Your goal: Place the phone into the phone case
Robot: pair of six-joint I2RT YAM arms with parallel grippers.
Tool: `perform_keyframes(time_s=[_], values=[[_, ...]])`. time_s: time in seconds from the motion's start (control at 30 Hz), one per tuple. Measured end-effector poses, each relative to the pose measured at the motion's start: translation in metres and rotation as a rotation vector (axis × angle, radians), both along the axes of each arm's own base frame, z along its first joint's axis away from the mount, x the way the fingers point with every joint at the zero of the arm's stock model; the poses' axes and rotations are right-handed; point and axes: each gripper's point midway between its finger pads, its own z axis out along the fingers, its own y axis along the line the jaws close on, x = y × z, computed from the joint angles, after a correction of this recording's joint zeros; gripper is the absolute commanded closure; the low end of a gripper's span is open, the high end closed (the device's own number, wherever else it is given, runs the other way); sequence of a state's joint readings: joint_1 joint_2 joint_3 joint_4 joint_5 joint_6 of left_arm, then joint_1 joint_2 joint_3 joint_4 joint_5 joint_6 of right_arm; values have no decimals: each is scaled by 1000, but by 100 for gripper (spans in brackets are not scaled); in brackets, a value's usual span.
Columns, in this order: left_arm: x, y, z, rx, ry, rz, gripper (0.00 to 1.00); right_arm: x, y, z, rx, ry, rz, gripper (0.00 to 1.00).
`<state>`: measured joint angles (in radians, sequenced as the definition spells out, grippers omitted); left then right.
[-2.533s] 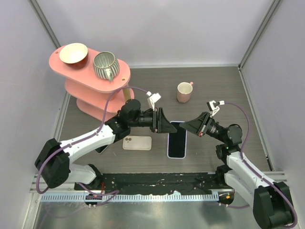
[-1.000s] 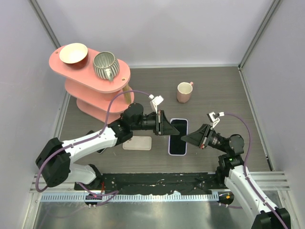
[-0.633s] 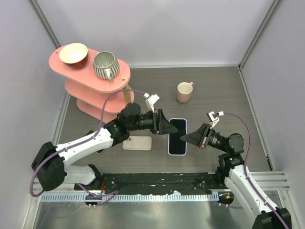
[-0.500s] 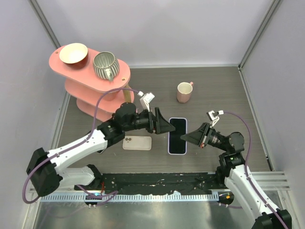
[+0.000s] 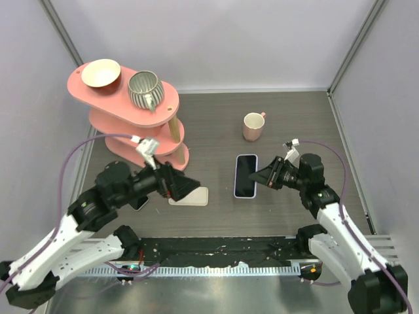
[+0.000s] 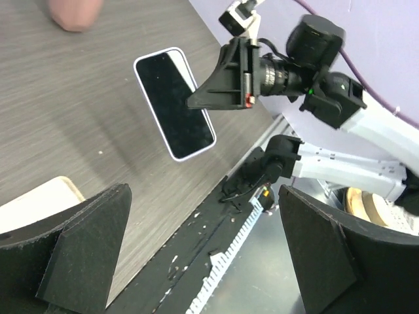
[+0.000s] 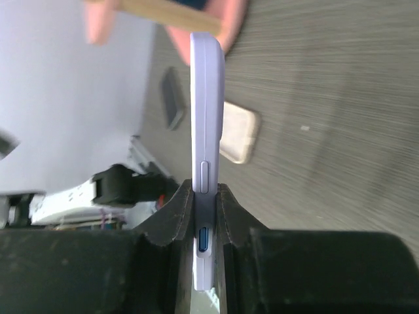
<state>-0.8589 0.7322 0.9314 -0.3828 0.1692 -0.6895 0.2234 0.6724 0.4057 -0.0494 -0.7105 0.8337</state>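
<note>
The phone (image 5: 245, 174), black screen with a lavender rim, hangs a little above the table, and my right gripper (image 5: 265, 176) is shut on its right edge. In the right wrist view the phone (image 7: 207, 124) stands edge-on, pinched in that gripper (image 7: 204, 196). The left wrist view has the phone (image 6: 173, 103) held off to the side. The beige phone case (image 5: 195, 196) lies flat on the table, partly under my left gripper (image 5: 190, 186). That gripper (image 6: 201, 190) is open and holds nothing, well left of the phone. A corner of the case (image 6: 39, 203) shows there.
A pink three-tier shelf (image 5: 157, 119) at the back left carries a bowl (image 5: 101, 72) and a ribbed grey cup (image 5: 145, 89). A pink mug (image 5: 253, 125) stands behind the phone. A small dark object (image 5: 139, 204) lies left of the case.
My left gripper has opened, let go of the phone and drawn back left over the case. The right gripper keeps the phone and has shifted it slightly away from the near edge.
</note>
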Motion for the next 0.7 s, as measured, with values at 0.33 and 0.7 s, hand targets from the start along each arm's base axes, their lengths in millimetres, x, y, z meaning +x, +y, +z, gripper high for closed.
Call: perform_keyframes(time_s=[0.33,0.7], values=[[-43,110,-19,-37,-136,210,0,36,-15,-85,-271,285,-52,99],[-35,127,-49,54,-115,292,0,74,-17,-115,-409,296,21,91]])
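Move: The right hand already holds the cased phone by its right edge, the phone's middle about 3 cm to the left. The clear table it is carried to lies some 9 cm ahead, 2 cm left and 18 cm below; the mug stands about 26 cm ahead, 1 cm to the right, and the beige case 24 cm left, 2 cm ahead. From the open left hand, the cased phone is about 18 cm right, 6 cm ahead, 13 cm below. Down and then forward, the right hand carries the cased phone towards the clear table in front of the mug, sinking about 11 cm while its fingers tip some 30 degrees further downward and keep their hold. The left hand, empty and wide open, draws off to the left by about 13 cm, also backing and sinking a little and turning counter-clockwise. ##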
